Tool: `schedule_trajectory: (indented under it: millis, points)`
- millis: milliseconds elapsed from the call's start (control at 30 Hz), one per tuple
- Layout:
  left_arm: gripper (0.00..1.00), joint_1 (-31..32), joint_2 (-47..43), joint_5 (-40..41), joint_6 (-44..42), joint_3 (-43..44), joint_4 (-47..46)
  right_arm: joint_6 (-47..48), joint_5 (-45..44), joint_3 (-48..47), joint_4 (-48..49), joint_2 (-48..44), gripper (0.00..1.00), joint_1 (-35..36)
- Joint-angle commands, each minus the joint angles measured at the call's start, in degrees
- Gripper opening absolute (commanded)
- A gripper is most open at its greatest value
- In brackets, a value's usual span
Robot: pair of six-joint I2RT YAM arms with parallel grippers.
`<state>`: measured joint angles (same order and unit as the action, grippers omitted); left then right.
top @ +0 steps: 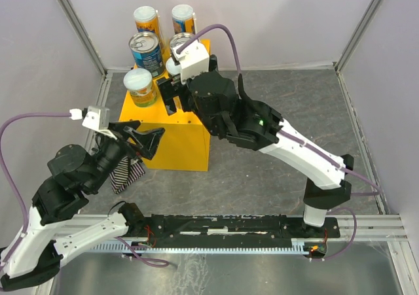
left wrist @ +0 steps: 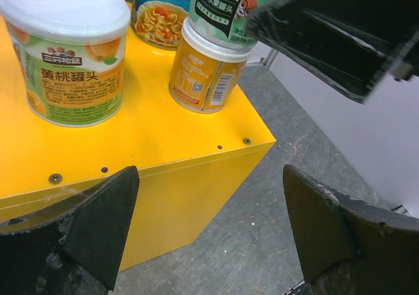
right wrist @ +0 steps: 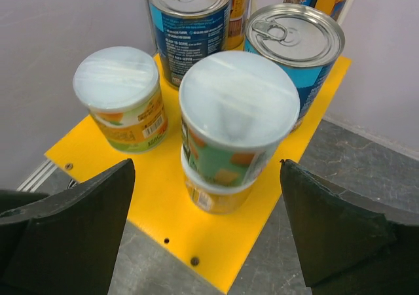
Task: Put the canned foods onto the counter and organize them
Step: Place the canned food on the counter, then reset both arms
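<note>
The yellow counter (top: 171,141) carries several cans. At the back stand two tall orange-labelled cans (top: 145,19) and two blue pull-tab cans (right wrist: 190,14). A white-lidded peach can (left wrist: 65,53) stands at the front left. A green white-lidded can (right wrist: 236,112) is stacked on a small orange can (right wrist: 213,197) near the right edge. My right gripper (right wrist: 206,177) is open, its fingers on either side of this stack and clear of it. My left gripper (left wrist: 209,197) is open and holds nothing, raised to about the height of the counter top by its front corner.
A striped cloth (top: 126,174) lies on the grey floor left of the counter's front, under my left arm. Pale walls with metal frame posts (top: 78,27) close in the back and sides. The right arm (top: 288,144) reaches across the floor right of the counter.
</note>
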<state>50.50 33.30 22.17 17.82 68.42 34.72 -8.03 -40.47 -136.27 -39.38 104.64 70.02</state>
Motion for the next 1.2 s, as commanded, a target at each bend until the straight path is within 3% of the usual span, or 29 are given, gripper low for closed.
schedule_trajectory:
  millis: [0,333,567,733,933,1167]
  points:
    - [0.96,-0.06,-1.46,2.42,2.36,3.16,0.44,1.14,-3.74,2.66,2.85,-5.93,0.99,2.66]
    - [0.96,-0.06,-3.0,9.07,2.98,6.1,4.46,0.77,-11.94,13.13,4.57,-14.8,0.99,6.96]
    - [0.96,0.01,-2.06,25.93,4.3,7.98,6.64,-1.28,-17.53,21.65,5.49,-22.14,0.99,7.5]
    - [0.96,0.35,-0.57,36.74,-0.83,8.88,2.29,-1.51,-22.22,27.06,5.47,-27.11,0.99,7.47]
    - [0.97,4.42,2.0,48.5,-18.36,8.13,-14.11,0.15,-28.5,33.14,6.03,-33.04,1.0,6.26]
    - [0.97,14.24,2.59,52.78,-54.98,1.59,-54.48,-4.54,-21.54,31.19,-2.46,-33.41,1.0,-2.92]
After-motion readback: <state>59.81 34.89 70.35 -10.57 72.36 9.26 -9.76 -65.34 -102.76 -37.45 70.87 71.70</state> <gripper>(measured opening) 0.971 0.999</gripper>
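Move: From my right hand, the fruit can that tops the two-can stack lies about 8 cm ahead, 3 cm left and some 3 cm lower. The peach can is roughly 10 cm ahead and 14 cm left; the right-hand blue can is about 17 cm ahead and 2 cm left, both some 8 cm below that hand. From my left hand, the stack's upper can is about 11 cm ahead, 8 cm right and 7 cm higher. With the stack already standing free, I draw my open right hand about 5 cm back from it, then swing it right, away from the cans and past the counter's right edge, some 20 cm in all, turning about 25 degrees clockwise. My empty left hand also leaves the counter's front, going 13 cm left while turning about 40 degrees counter-clockwise, and rises late by about 7 cm. ##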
